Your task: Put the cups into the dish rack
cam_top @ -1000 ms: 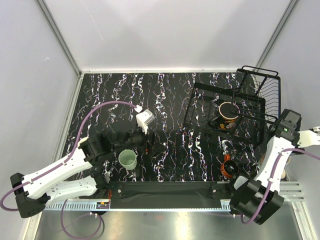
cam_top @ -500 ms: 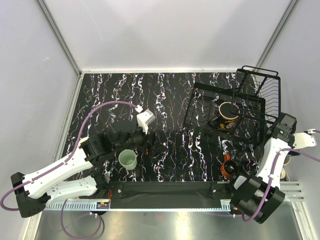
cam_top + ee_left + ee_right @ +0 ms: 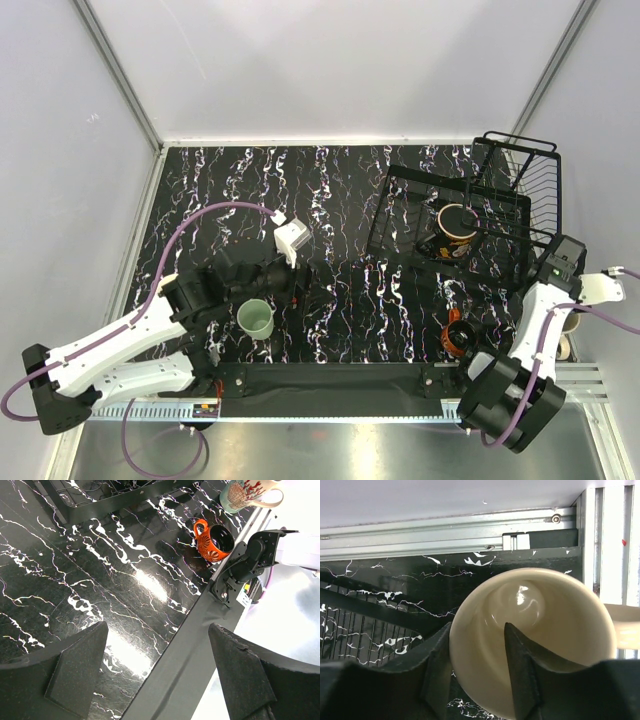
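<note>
The black patterned cup (image 3: 455, 228) lies inside the black wire dish rack (image 3: 398, 212). The mint-green cup (image 3: 255, 317) stands just below my left gripper (image 3: 300, 285), which is open and empty (image 3: 157, 645). The red cup (image 3: 458, 335) lies near the front edge and also shows in the left wrist view (image 3: 215, 540). The cream cup (image 3: 535, 610) stands at the table's right edge (image 3: 569, 328). My right gripper (image 3: 477, 627) hangs over it, partly open. One finger is inside the cup and one is against its outer wall.
A metal rail (image 3: 445, 527) runs behind the cream cup, with white slats (image 3: 612, 540) to its right. The rack's wires (image 3: 350, 625) lie close to the right gripper's left. The table's black front strip (image 3: 200, 645) lies in front of the left gripper.
My right arm has swung down and towards the near edge, lowering its gripper over the cream cup. The left arm and the other cups have not moved.
</note>
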`<state>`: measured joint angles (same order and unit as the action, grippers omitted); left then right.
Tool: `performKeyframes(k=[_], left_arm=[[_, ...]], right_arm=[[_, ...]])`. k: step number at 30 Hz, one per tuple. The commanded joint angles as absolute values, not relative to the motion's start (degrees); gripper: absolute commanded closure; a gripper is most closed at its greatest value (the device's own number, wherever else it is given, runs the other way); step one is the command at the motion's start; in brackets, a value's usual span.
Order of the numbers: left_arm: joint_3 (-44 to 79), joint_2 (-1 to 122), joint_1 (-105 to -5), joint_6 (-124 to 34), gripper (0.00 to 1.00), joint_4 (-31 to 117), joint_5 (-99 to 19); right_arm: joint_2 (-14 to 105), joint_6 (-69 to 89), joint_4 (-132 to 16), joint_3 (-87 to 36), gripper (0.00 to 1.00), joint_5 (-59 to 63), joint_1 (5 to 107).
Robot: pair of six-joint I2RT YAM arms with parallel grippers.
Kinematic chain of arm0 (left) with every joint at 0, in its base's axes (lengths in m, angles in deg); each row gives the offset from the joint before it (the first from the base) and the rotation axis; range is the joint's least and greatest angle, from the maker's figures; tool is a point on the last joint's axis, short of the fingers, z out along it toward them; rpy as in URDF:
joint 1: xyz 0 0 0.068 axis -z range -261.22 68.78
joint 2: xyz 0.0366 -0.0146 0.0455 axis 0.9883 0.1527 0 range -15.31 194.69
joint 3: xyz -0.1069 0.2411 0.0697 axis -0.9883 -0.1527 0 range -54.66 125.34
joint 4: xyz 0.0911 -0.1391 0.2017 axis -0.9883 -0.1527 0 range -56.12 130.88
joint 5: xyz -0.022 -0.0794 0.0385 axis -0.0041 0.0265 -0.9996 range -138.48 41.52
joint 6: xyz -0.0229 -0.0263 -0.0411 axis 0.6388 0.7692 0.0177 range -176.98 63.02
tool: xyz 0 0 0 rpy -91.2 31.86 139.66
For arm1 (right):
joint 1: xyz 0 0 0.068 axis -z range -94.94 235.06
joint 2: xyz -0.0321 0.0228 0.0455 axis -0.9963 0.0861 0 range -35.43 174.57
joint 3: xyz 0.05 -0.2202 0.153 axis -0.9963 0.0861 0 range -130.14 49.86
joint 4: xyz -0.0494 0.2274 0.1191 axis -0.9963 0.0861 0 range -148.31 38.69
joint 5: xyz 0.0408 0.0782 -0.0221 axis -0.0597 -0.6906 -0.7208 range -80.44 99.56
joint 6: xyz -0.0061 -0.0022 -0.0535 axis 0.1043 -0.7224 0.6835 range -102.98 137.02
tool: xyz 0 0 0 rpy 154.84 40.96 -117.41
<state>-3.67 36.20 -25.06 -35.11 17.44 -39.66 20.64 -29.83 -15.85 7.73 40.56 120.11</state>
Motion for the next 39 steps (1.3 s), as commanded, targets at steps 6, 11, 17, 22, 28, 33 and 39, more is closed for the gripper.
performKeyframes(k=[6,11,17,22,28,33,39], left_arm=[[-3.9,36.2,-25.3,-35.4,0.12,19.9,-39.2],[-4.0,35.2,-25.3,-35.0,0.11,19.9,-39.4],[-4.6,34.1,-25.3,-34.5,0.11,19.4,-39.5],[-5.2,33.0,-25.3,-34.1,0.11,19.3,-39.6],[-4.6,32.5,-25.3,-34.4,0.11,19.1,-39.4],[-3.5,32.5,-25.3,-34.2,0.11,18.7,-38.9],[-3.5,32.4,-25.3,-32.9,0.11,19.6,-37.9]], right_arm=[[18.8,-32.6,-14.2,8.5,0.63,44.2,120.3],[18.2,-34.4,-9.1,5.9,0.74,46.3,120.3],[17.8,-35.0,-7.2,6.0,1.0,44.9,120.3],[17.6,-34.0,-5.8,4.6,1.0,43.4,120.3],[15.5,-33.4,-2.7,-0.1,1.0,40.1,120.3],[13.8,-34.0,2.2,-4.6,1.0,38.4,120.2],[10.1,-31.8,6.8,-10.3,1.0,36.8,120.3]])
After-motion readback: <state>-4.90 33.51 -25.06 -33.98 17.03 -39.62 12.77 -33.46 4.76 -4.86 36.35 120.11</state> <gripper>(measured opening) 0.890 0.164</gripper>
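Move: The cream cup's near-forward rim is already between the right hand's open fingers; its middle lies about 4 cm back, 2 cm to the right and some 6 cm below that hand. From the same hand, the orange mug stands roughly 21 cm to the left and 7 cm back, and the dish rack's middle about 22 cm left and 17 cm ahead, both around 8 cm lower. From the left hand the cream cup is some 50 cm to the right, 4 cm back and 18 cm down. The cream cup's forward wall is pinched as the right hand closes, one finger inside the cup and the other outside, while the hand eases back nearly 2 cm. Keeping hold of that wall, the hand then draws about 3 cm to the left and climbs, mostly at the end, to some 6 cm above its start, with hardly any wrist turn. ##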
